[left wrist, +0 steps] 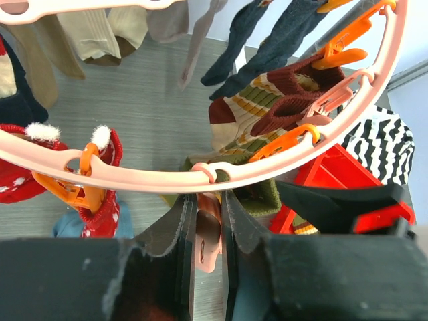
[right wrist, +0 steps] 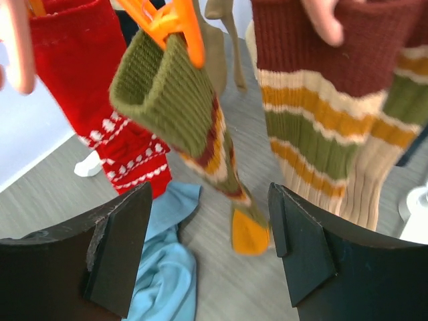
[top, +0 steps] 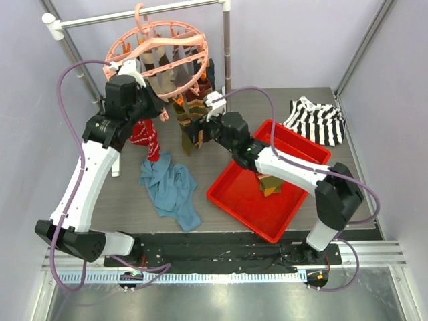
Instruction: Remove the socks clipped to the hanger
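The salmon-pink ring hanger (top: pixel 124 41) hangs from the grey rail with several socks clipped under it. My left gripper (left wrist: pixel 208 200) sits just under the ring (left wrist: pixel 134 175), shut on a pink clip (left wrist: pixel 208 234) that holds no sock I can see. In the top view the left gripper (top: pixel 159 110) is beside a red-white sock (top: pixel 148 137). My right gripper (right wrist: pixel 208 194) is open, low in front of an olive-orange sock (right wrist: pixel 167 93) held by an orange clip (right wrist: pixel 167 20). A maroon-topped striped sock (right wrist: pixel 328 120) hangs to its right, apart from both fingers.
A plain blue cloth (top: pixel 170 187) lies on the table below the hanger. The red tray (top: pixel 234 194) at centre right holds an olive-orange sock (top: pixel 269 184). A black-and-white striped garment (top: pixel 314 120) lies at the back right. The rail's posts (top: pixel 226 47) stand behind the hanger.
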`<action>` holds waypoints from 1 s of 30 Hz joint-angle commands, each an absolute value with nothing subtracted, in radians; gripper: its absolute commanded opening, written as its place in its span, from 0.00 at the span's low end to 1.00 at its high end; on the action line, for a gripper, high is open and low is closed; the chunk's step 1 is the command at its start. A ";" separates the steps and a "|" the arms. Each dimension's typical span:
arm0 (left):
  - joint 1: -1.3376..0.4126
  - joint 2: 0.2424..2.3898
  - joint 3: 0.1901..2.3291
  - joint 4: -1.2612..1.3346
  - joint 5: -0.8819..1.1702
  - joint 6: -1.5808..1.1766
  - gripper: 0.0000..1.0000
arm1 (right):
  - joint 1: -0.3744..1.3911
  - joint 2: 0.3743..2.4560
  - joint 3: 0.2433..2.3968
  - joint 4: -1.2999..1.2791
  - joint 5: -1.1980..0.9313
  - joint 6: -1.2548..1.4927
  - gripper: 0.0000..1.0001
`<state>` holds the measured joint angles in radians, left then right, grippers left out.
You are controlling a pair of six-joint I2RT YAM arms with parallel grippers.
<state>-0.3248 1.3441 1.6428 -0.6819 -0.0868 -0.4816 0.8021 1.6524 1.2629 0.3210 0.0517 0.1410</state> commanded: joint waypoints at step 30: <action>-0.327 0.943 1.157 -0.437 0.182 -0.354 1.00 | 0.844 1.626 1.589 0.081 -0.072 0.578 0.01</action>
<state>-0.3260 0.9775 1.2606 -0.5728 0.0769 -0.3614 0.8383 1.6707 1.5356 0.0811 -0.0742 0.4744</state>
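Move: The green striped sock hangs from an orange clip just off the right hand's open fingers, roughly 4 cm ahead and 4 cm left, its middle some 5 cm lower. From that hand, the maroon striped socks hang about 10 cm ahead, 1 cm right and level in height; a red sock is some 3 cm ahead, 14 cm left and 5 cm down. From the left hand, still on the hanger's pink clip, the green sock lies 1 cm ahead, 5 cm right and 11 cm below. The right fingers close on the green sock's cuff just under its orange clip after a short push forward-left, then carry it about 6 cm back and 6 cm up, tipping down some 15 degrees. Meanwhile the left hand opens wide, lets go of the pink clip and draws back about 8 cm from the rim, rising slightly before it sinks. ##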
